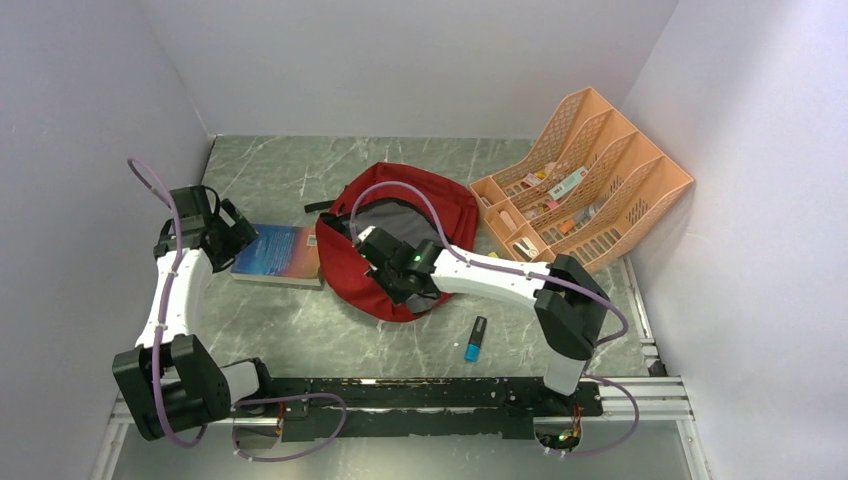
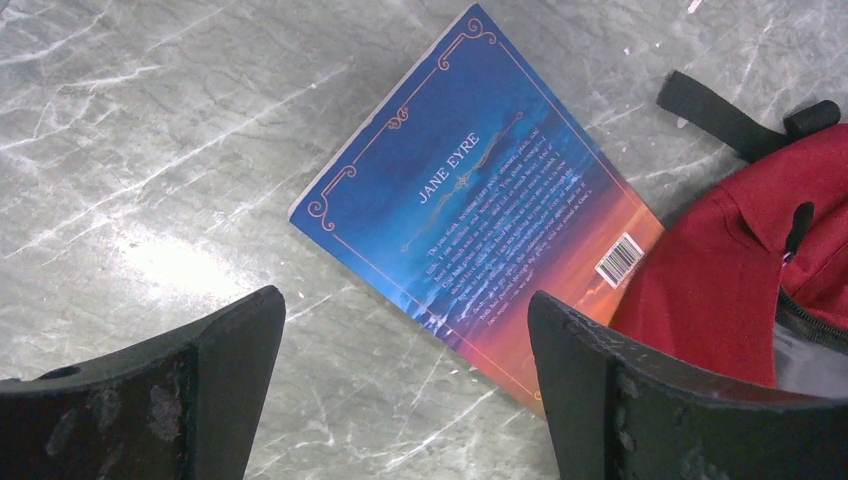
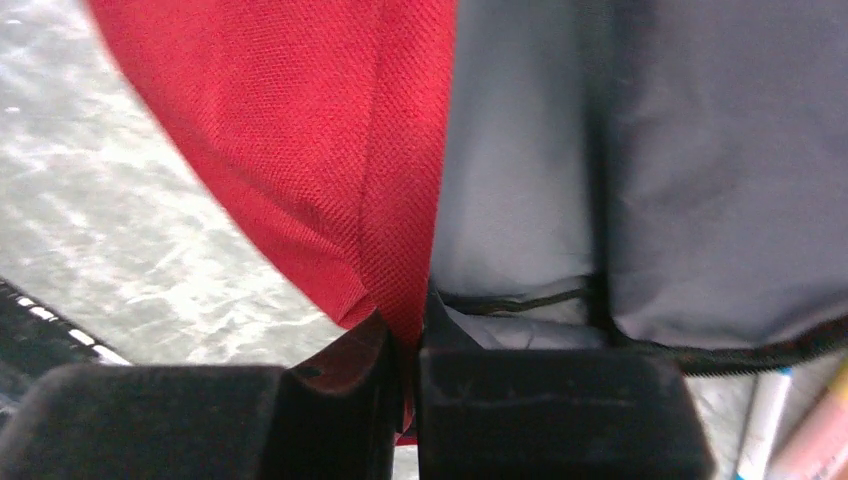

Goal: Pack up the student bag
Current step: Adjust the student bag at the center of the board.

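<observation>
The dark-red student bag [image 1: 430, 215] lies at mid-table with its grey lining [image 3: 640, 160] showing through the open top. My right gripper [image 1: 381, 262] is shut on the red fabric edge of the bag's opening [image 3: 400, 180], one finger outside and one inside. A blue and orange paperback, Jane Eyre [image 2: 480, 200], lies flat just left of the bag [image 2: 730, 280], its corner touching the fabric. Over the table near the book's lower edge, my left gripper [image 2: 405, 345] hangs wide open with nothing between its fingers.
A peach mesh desk organiser [image 1: 580, 180] holding small stationery stands at the back right. A blue and black marker [image 1: 475, 340] lies on the table in front of the bag. A black strap [image 2: 720, 115] trails from the bag's top.
</observation>
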`<state>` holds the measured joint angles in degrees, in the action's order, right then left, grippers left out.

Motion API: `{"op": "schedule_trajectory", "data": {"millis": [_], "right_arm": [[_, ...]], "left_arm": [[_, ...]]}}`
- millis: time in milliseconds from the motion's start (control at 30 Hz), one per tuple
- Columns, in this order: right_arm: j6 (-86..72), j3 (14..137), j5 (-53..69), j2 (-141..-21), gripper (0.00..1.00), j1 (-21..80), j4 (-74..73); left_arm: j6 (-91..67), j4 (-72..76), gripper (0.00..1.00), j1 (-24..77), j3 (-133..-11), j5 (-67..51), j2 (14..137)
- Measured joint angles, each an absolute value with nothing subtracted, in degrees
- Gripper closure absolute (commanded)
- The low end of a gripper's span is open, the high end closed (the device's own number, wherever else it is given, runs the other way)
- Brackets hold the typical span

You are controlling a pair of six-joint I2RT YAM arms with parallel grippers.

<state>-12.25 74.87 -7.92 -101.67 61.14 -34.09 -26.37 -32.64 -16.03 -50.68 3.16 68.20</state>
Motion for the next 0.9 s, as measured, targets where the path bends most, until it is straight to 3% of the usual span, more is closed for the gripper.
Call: {"op": "schedule_trajectory", "data": {"millis": [67,300,600,900], "right_arm": [[-12.05,74.87,-9.89,-101.38,0.75,60.55,-35.79],[-11.60,76.53,-10.24,-100.14,0.57,60.16,-39.77],[-16.62,79.92,1.54,-92.82,0.50,60.16,-26.37],[-14.33,104.71,4.32,-115.87,0.48,60.01,-22.02]], "left_arm": [[-26.33,-32.53,0.06,-16.03,-50.68,3.16,68.40],[-26.28,-32.40,0.05,-16.03,-50.68,3.18,68.71],[-27.53,-32.42,0.04,-16.10,-50.68,3.18,68.58],[-34.83,-33.28,0.03,-16.32,-45.54,1.61,58.28]]}}
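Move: The right hand has its closed fingers on a fold of the bag's red front wall. The bag's left rim, where the hand goes next, lies about 17 cm to its left, 11 cm ahead and 4 cm lower. The bag's middle is straight ahead some 10 cm, the blue book about 25 cm left and 9 cm ahead, and the black marker 17 cm right and 9 cm back. From the left hand, that left rim is some 15 cm right and 3 cm ahead. Rightward first by under 3 cm, the right hand opens its fingers to about half and lets go of the red cloth, then swings up and left over the bag towards its left rim beside the book, ending about 16 cm left, 11 cm higher and 6 cm farther forward, just starting to sink. Its fingers tilt some 30 degrees to point more leftward. The left hand, empty and open, eases back and right about 2 cm late on. ##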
